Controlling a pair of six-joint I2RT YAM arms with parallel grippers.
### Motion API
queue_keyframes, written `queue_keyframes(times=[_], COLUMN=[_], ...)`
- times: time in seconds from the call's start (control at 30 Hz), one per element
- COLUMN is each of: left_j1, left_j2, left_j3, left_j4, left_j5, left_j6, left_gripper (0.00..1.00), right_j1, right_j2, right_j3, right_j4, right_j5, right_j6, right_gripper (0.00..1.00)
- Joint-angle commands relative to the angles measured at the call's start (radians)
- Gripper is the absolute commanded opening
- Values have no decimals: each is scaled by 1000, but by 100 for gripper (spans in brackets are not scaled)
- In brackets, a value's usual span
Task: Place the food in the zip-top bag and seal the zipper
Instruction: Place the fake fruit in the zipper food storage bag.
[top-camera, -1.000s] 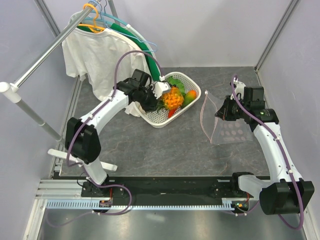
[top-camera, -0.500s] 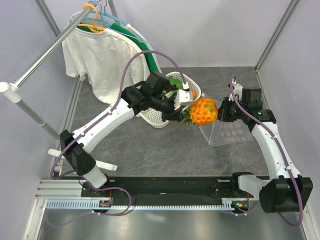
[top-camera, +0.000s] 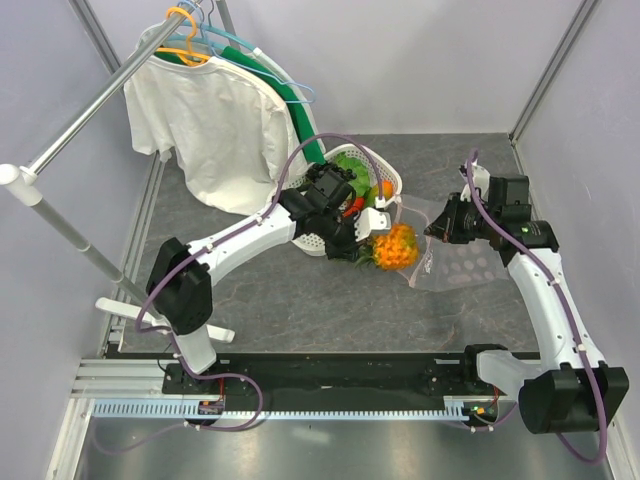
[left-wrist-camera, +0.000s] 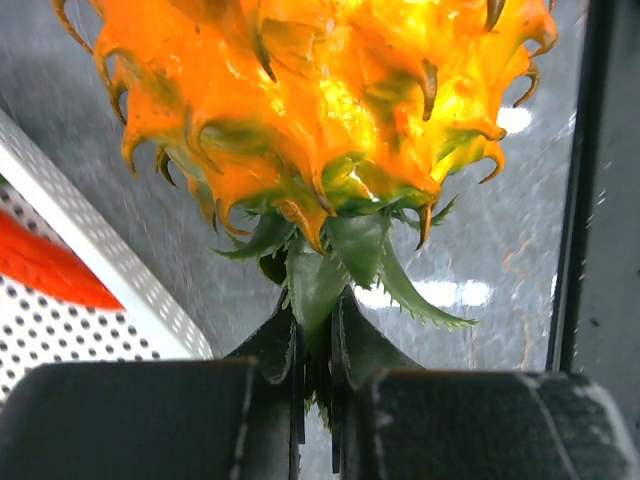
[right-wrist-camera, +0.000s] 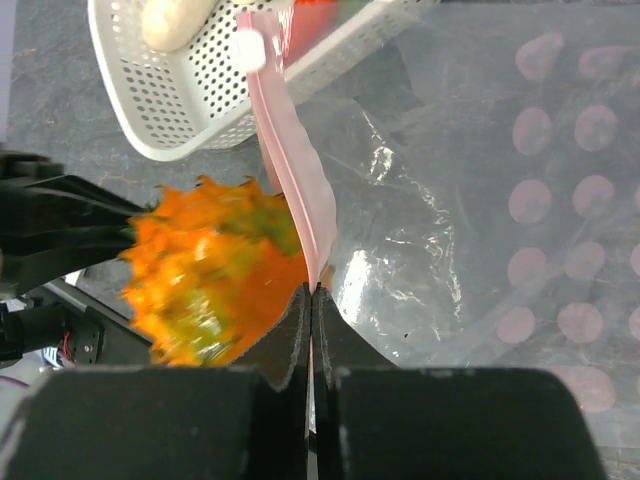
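My left gripper (top-camera: 368, 238) (left-wrist-camera: 318, 335) is shut on the green leaves of the orange knobbly fruit (top-camera: 395, 246) (left-wrist-camera: 320, 100). The fruit (right-wrist-camera: 215, 270) hangs right beside the zip-top bag's pink zipper (right-wrist-camera: 290, 170), at the bag's left edge. My right gripper (top-camera: 437, 228) (right-wrist-camera: 312, 300) is shut on that zipper strip and holds it up. The clear dotted bag (top-camera: 465, 262) (right-wrist-camera: 520, 200) lies on the table to its right. More food stays in the white basket (top-camera: 396, 181): green pieces (top-camera: 352, 165), a small orange piece (top-camera: 385, 188) and a red chili (top-camera: 352, 207) (left-wrist-camera: 40, 270).
The basket's rim (left-wrist-camera: 100, 250) (right-wrist-camera: 190, 90) sits just left of the bag. A white T-shirt (top-camera: 215, 120) hangs from hangers on a clothes rail (top-camera: 90, 100) at the back left. Grey walls close in the table at back and right.
The left arm lifted the orange fruit out of the basket, swung it right, then lowered it beside the bag's zipper. The right gripper kept its hold on the strip, hardly moving.
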Motion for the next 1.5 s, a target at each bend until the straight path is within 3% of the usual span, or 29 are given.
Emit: queue_keyframes(times=[0.0,0.3,0.43,0.63,0.77,0.9,0.97,1.1,1.27,1.47], left_j1=[0,-50,-66,-44,-14,83,127,140,140,105], left_j2=[-3,151,245,374,416,343,292,195,184,178], left_j3=[0,291,454,699,740,611,505,376,252,246], left_j4=[25,-263,-400,-598,-662,-487,-283,-35,260,333], left_j5=[-78,-87,-47,167,356,586,651,683,700,596], left_j6=[57,-38,-166,-267,-325,-517,-619,-830,-1108,-1244], left_gripper=[2,2,2,2,2,2,2,2,2,5], right_j1=[2,3,13,49,65,65,65,65,80,128], right_j2=[-32,-29,-41,-73,-81,-90,-93,-84,-81,-76], right_j3=[53,37,36,30,23,13,7,0,-10,-10], right_j4=[9,24,27,3,-8,-14,-16,-2,61,115], right_j5=[-51,-157,-183,-167,-144,-121,-118,-150,-246,-255], right_j6=[-10,-21,-19,-50,-67,-67,-64,-41,49,102], right_gripper=[0,0,0,0,0,0,0,0,0,0])
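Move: The left hand holds the pineapple by its leaves, the fruit some 6 cm to its right and 3 cm below; the bag's mouth is about 9 cm to its right, 1 cm ahead, roughly level. The basket's middle lies some 10 cm ahead, 5 cm left and 10 cm below that hand. From the right hand, pinching the zipper rim, the pineapple is about 6 cm left, 3 cm back and 6 cm below. Left hand turns and lifts the pineapple 8 cm, rightward into the bag; right hand draws the rim left. ##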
